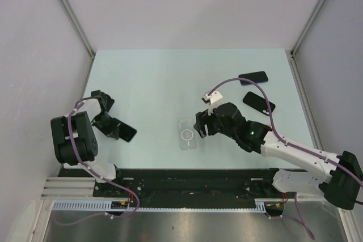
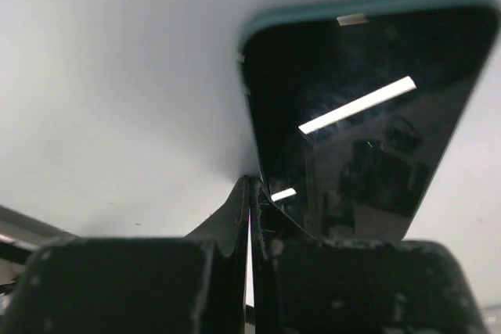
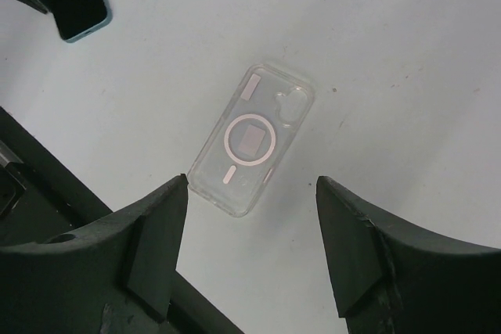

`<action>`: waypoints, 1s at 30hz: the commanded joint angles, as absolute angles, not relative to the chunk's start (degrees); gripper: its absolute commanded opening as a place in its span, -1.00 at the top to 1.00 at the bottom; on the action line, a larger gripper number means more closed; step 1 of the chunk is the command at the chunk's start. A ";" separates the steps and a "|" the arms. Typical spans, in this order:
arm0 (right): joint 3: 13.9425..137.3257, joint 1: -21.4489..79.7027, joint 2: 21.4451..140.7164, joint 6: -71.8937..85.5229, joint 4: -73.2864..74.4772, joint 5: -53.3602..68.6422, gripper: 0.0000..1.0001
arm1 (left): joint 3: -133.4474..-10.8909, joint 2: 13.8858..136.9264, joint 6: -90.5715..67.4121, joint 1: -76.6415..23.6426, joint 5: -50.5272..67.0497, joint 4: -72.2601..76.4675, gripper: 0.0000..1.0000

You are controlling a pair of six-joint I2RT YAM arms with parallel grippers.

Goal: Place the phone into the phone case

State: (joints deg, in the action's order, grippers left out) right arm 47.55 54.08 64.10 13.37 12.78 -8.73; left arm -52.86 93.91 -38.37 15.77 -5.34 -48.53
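Observation:
A dark phone (image 1: 127, 133) with a teal edge lies on the table at the left. In the left wrist view the phone (image 2: 360, 115) sits just right of my left gripper (image 2: 250, 185). The gripper is shut with nothing between its fingers, and its right finger is against the phone's long side. A clear phone case (image 1: 188, 134) with a pink ring lies flat at the table's middle. My right gripper (image 1: 201, 127) hovers beside it. In the right wrist view that gripper (image 3: 251, 181) stands open, with the case (image 3: 252, 140) just ahead between the fingertips (image 3: 168, 217).
Two more black phones (image 1: 253, 77) (image 1: 258, 102) lie at the back right of the pale table (image 1: 159, 77). A black rail (image 1: 193, 182) runs along the near edge. Grey walls close in the left, right and back.

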 commanded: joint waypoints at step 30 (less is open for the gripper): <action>43.59 55.72 50.36 14.85 15.82 -14.67 -0.41 | -67.14 83.74 -80.24 5.45 -4.13 -56.24 -1.00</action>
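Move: The phone lies flat and askew against the left hand's shut fingertips, which touch its near-left long edge; its middle is about 3 cm ahead and 2 cm to the right, at fingertip height. The clear phone case lies some 33 cm right and 1 cm farther out, and a dark slab about 16 cm ahead and 5 cm left. From the right hand, the phone is roughly 36 cm left, 4 cm ahead and 17 cm below. Still pressed against the phone's near-left long edge, the left hand's shut fingertips push it along the table, sweeping about 5 cm right. Then they open wide and leave it, rising some 9 cm, with a late forward swing of about 5 cm as the wrist turns counter-clockwise and the fingertips tip forward. The open, empty right hand backs off about 4 cm, rightward, up and a little back. ##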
